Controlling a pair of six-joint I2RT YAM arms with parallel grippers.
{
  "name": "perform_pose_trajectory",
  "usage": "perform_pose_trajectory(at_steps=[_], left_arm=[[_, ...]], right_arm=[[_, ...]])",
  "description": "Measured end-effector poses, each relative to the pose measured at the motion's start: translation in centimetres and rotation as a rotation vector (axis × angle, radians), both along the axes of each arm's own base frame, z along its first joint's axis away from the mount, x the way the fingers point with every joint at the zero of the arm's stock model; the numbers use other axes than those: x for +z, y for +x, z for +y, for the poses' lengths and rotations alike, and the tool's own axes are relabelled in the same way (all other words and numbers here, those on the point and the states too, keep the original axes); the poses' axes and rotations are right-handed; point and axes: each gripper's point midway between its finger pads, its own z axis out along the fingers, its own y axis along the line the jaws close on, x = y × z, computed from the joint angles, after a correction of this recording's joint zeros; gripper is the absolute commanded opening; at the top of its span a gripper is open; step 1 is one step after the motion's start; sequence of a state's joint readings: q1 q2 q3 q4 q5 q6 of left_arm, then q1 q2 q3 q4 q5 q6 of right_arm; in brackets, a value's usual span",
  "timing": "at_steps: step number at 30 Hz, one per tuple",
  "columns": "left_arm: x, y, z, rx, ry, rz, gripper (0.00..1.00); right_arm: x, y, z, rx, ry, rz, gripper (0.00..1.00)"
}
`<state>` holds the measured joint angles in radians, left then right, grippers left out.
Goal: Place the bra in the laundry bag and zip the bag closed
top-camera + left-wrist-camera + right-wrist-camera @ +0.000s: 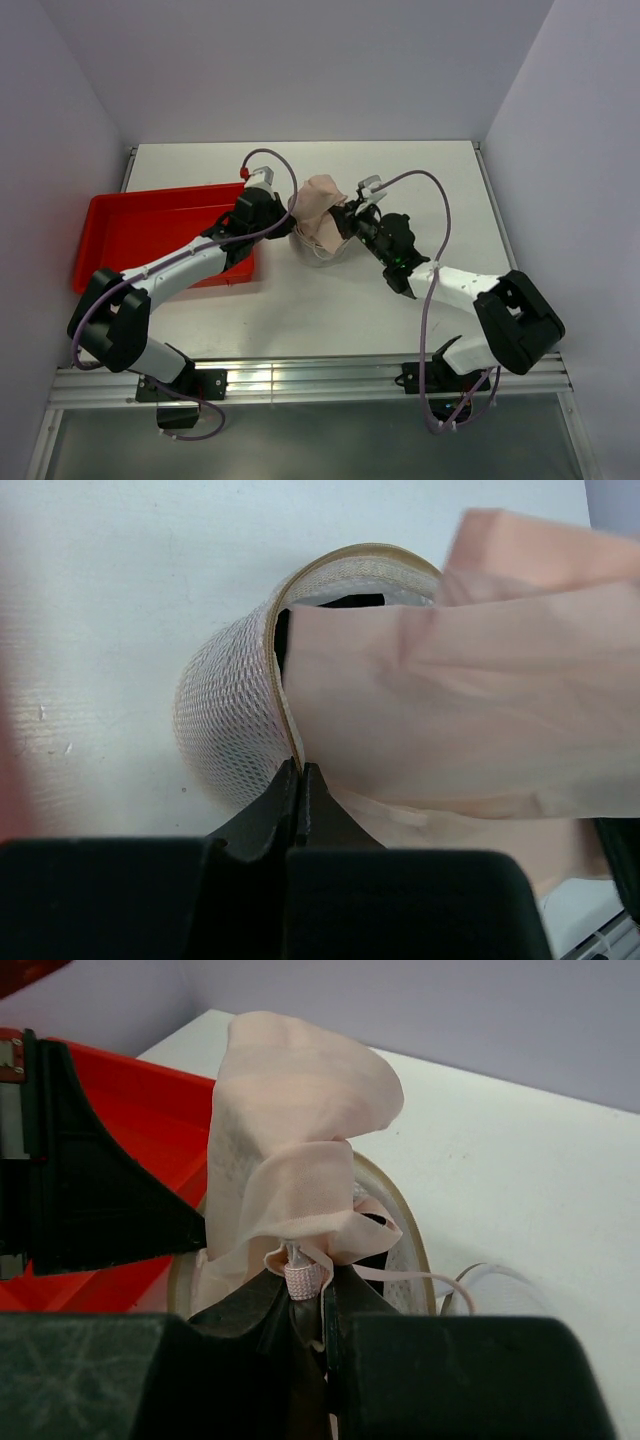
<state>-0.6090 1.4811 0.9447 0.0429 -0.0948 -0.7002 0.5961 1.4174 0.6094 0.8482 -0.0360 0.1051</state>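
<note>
The laundry bag point(318, 248) is a small whitish mesh drum standing open mid-table. My left gripper point(289, 222) is shut on its tan zipper rim point(285, 695); in the left wrist view the left gripper point(298, 772) pinches that rim beside the mesh wall point(225, 720). The pale pink bra point(318, 198) bulges up out of the bag's mouth, partly inside it. My right gripper point(340, 222) is shut on it: in the right wrist view the right gripper point(308, 1295) clamps a ribbed strap piece and a fold of the bra point(300, 1110). How much of the bra is inside the bag is hidden.
A red plastic tray point(150, 225) lies left of the bag, under my left forearm, and also shows in the right wrist view as the red tray point(150, 1110). Bare white table point(420, 170) lies behind and to the right, ending at the walls.
</note>
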Motion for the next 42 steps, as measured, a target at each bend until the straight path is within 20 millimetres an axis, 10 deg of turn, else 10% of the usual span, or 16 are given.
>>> perform_pose_trajectory(at_steps=[7, 17, 30, 37, 42], left_arm=[[0.4, 0.2, 0.0, -0.006, -0.010, -0.001, 0.00], [0.6, 0.1, -0.3, -0.023, -0.021, 0.000, 0.00], [1.9, -0.3, -0.4, -0.047, -0.042, -0.022, 0.00], [2.6, -1.1, -0.7, -0.083, -0.071, -0.034, 0.00], [3.2, -1.8, -2.0, -0.133, -0.095, -0.046, 0.00]], right_arm=[[1.9, -1.0, -0.4, 0.018, -0.005, -0.027, 0.00], [-3.0, -2.7, 2.0, 0.124, -0.126, 0.151, 0.00], [-8.0, 0.5, 1.7, -0.019, -0.328, 0.419, 0.00], [-7.1, 0.8, -0.2, -0.156, -0.344, 0.480, 0.00], [-4.9, -0.3, 2.8, -0.131, -0.309, 0.477, 0.00]])
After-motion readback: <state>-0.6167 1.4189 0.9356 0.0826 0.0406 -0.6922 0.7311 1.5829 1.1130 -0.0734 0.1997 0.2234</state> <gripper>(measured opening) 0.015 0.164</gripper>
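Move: The laundry bag's open mouth, which the right hand's gripped pink bra is being taken to, lies with its middle about 4 cm to that hand's left, 3 cm ahead and some 6 cm below. The bag's round lid lies about 9 cm right of the right hand, 4 cm farther out, some 18 cm down. From the left hand, already pinching the rim, the mouth's middle is about 6 cm right, level fore-and-aft and 1 cm lower. The bra, still gripped, is stuffed down into the bag's mouth: the right hand first rises slightly while drawing back, then plunges about 10 cm, swinging left and forward as its fingers tip down some 30 degrees. Bottomed out, it drifts back right, then lifts about 3 cm and shifts left again. The left hand keeps its pinch on the rim, hauling it up about 3 cm, slightly right and back. ##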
